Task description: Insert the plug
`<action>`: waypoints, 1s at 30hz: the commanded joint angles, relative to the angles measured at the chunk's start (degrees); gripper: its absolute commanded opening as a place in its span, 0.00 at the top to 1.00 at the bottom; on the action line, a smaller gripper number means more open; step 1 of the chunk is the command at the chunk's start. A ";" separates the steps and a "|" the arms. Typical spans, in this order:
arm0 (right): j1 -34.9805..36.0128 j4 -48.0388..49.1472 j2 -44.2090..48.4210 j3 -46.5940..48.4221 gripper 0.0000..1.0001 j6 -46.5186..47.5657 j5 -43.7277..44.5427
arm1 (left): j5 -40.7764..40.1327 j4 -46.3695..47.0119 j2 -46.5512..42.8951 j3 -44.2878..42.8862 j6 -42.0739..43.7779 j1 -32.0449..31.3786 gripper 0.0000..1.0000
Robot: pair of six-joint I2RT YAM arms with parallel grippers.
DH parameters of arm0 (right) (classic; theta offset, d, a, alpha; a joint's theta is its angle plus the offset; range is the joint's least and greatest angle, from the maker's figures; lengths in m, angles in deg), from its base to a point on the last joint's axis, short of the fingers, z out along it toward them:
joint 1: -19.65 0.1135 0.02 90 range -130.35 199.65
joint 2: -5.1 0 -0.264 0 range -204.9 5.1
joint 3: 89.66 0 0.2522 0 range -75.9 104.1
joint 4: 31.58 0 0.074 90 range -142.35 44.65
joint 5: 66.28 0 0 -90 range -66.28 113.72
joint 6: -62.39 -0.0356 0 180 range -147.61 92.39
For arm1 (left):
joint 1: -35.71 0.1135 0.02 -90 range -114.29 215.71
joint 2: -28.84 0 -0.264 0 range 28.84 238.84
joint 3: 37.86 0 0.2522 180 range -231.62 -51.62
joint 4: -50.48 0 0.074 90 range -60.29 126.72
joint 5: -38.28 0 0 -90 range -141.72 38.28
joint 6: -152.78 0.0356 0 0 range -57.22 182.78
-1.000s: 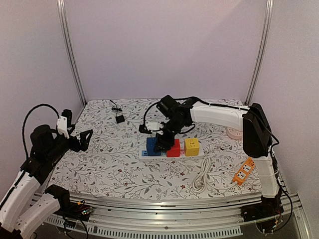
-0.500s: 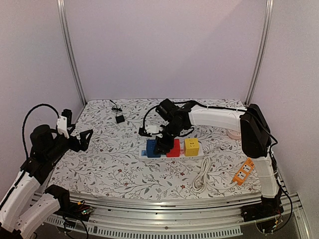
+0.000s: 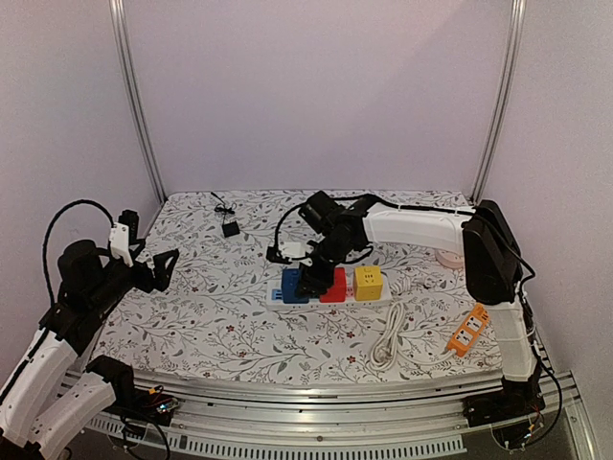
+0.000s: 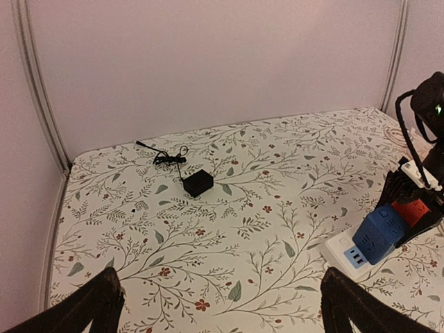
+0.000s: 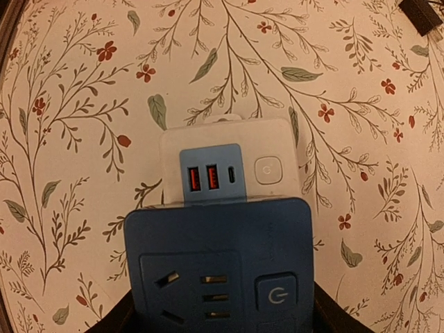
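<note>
A blue cube socket sits on the left end of a white power strip, beside a red cube and a yellow cube. My right gripper is down over the blue cube. In the right wrist view its fingers press both sides of the blue cube, just in front of the strip's USB panel. My left gripper is open and empty at the table's left; in its wrist view the blue cube is far right.
A small black adapter with a thin cable lies at the back left. An orange power strip and a coiled white cable lie front right. A pink round object sits behind the right arm.
My right gripper has moved slightly down onto the blue cube. The left arm has not moved.
</note>
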 commanded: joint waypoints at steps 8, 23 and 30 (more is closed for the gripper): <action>1.13 -3.45 -0.01 6.19 0.01 -2.01 2.78 | 2.23 0.85 -0.33 0.65 3.04 0.97 0.01; -5.04 -11.31 12.45 -3.94 0.01 5.43 10.26 | 4.48 0.63 -3.05 0.62 5.02 2.59 0.01; -5.03 -13.72 10.98 -4.31 0.01 11.14 4.83 | 5.74 0.42 -3.25 0.64 4.84 3.29 0.00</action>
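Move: My right fingers are still closed on the blue plug on the white power strip, its middle only about 1 cm left of my hand point and level with it. From this hand the red plug sits about 7 cm to the right and the yellow one about 15 cm to the right, neither noticeably ahead or back. The strip's middle is some 6 cm right and 5 cm down. From my left hand the blue plug lies about 29 cm right, 6 cm ahead and 15 cm lower. I open my right fingers wide to let go of the blue plug, dipping about 1.5 cm as they spread, then lift straight off and edge forward to clear it. From some 8 cm up I swing about 9 cm right, over the red plug towards the yellow one, sinking about 3 cm and easing back a little, fingers wide and the wrist tilting slightly. ##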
